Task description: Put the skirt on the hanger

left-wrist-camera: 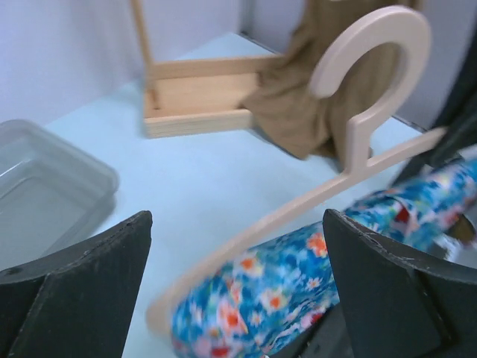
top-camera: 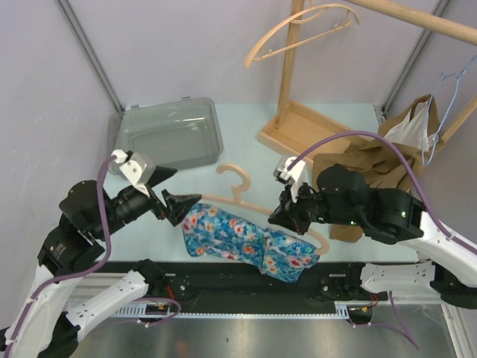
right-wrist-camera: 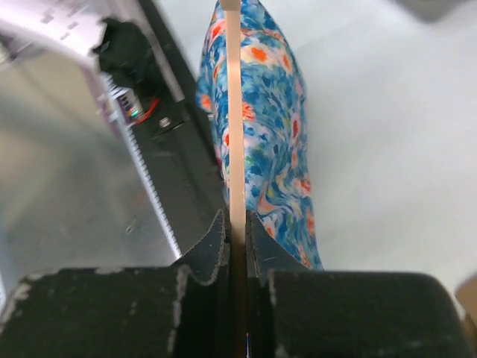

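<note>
A blue floral skirt (top-camera: 246, 240) is draped over a pale wooden hanger (top-camera: 237, 179) near the table's front edge. My left gripper (top-camera: 181, 188) is open by the skirt's left end and holds nothing. In the left wrist view the hanger (left-wrist-camera: 358, 127) and skirt (left-wrist-camera: 313, 276) lie just ahead of the spread fingers (left-wrist-camera: 89, 276) of the left gripper (left-wrist-camera: 238, 224). My right gripper (top-camera: 282, 216) is shut on the hanger's right arm. In the right wrist view the hanger (right-wrist-camera: 235, 112) runs straight out of that gripper (right-wrist-camera: 237, 224), the skirt (right-wrist-camera: 268, 127) hanging beside it.
A clear plastic bin (top-camera: 168, 134) sits at the back left. A wooden rack base (top-camera: 298, 130) stands behind the hanger, another wooden hanger (top-camera: 298, 30) hanging on the rack above. Brown cloth (top-camera: 373, 160) lies at the right, a wire hanger (top-camera: 447, 89) above it.
</note>
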You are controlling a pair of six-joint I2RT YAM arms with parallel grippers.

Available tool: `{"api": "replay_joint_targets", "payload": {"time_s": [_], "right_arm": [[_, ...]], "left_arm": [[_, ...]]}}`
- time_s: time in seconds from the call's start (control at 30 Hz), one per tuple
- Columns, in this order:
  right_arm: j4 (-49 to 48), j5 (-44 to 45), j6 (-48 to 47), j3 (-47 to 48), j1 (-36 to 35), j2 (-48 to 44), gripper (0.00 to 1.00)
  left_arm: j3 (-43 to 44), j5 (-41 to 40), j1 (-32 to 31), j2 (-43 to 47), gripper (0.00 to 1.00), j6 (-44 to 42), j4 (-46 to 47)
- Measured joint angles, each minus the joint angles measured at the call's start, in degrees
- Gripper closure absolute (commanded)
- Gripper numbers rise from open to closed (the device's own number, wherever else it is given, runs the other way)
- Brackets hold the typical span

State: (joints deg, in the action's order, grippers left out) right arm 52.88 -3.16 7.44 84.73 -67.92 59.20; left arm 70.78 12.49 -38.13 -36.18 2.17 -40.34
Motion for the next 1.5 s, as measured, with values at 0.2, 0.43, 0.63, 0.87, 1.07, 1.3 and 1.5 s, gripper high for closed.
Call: {"api": "replay_joint_targets", "payload": {"time_s": [0.2, 0.43, 0.63, 0.87, 1.07, 1.3, 1.5], "right_arm": [[1.3, 15.8, 4.5, -1.4, 3.3, -4.9, 1.0], [4.5, 36.4, 8.6, 2.8, 10.3, -2.8, 1.0], [2.4, 47.7, 6.4, 8.3, 18.1, 2.4, 1.0], [-7.7, 50.5, 1.7, 12.2, 36.4, 7.8, 1.0], [-15.1, 48.9, -1.1, 13.4, 47.6, 12.8, 1.0], [-19.0, 47.8, -2.4, 20.2, 53.3, 20.5, 1.0], [-19.6, 44.9, -1.7, 23.8, 56.8, 24.8, 1.0]], "left_arm": [[-2.1, -12.7, 0.0, 2.1, 0.0, 4.0, 3.0], [-2.9, -18.4, 0.0, 2.9, 0.0, 7.5, 4.8], [-3.0, -19.4, 0.0, 2.4, 0.0, 9.6, 5.6], [-3.7, -19.3, 0.0, 2.0, 0.0, 11.5, 5.6], [-4.3, -14.1, 0.0, 2.3, 0.0, 12.0, 5.8], [-5.1, -9.9, 0.0, 2.7, 0.0, 12.2, 5.0], [-6.3, -9.7, 0.0, 3.8, 0.0, 13.4, 3.9]]}}
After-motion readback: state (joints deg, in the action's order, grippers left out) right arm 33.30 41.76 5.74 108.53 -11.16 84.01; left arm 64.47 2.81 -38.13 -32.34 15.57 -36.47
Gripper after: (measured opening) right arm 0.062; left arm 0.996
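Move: The skirt already hangs on the wooden hanger pinched in the right hand; its free stretch of rail lies about 40 cm ahead, 35 cm to the right and 20 cm above. The blue hanger with the brown cloth is some 27 cm ahead, 42 cm right and 10 cm up; the empty wooden hanger about 40 cm ahead, 7 cm right and 14 cm up. From the left hand, that rail spot is roughly 35 cm ahead, 60 cm right, 16 cm up. Hanger and skirt are swept towards the rail by the right hand, still pinching the hanger bar: some 30 cm forward and as far right, nearly level at first, then rising about 11 cm. The wrist swings round about 100 degrees clockwise and its fingers come up almost level, pointing forward-right. The left hand, wide open and empty, draws off about 5 cm forward-left, then eases partly back. ##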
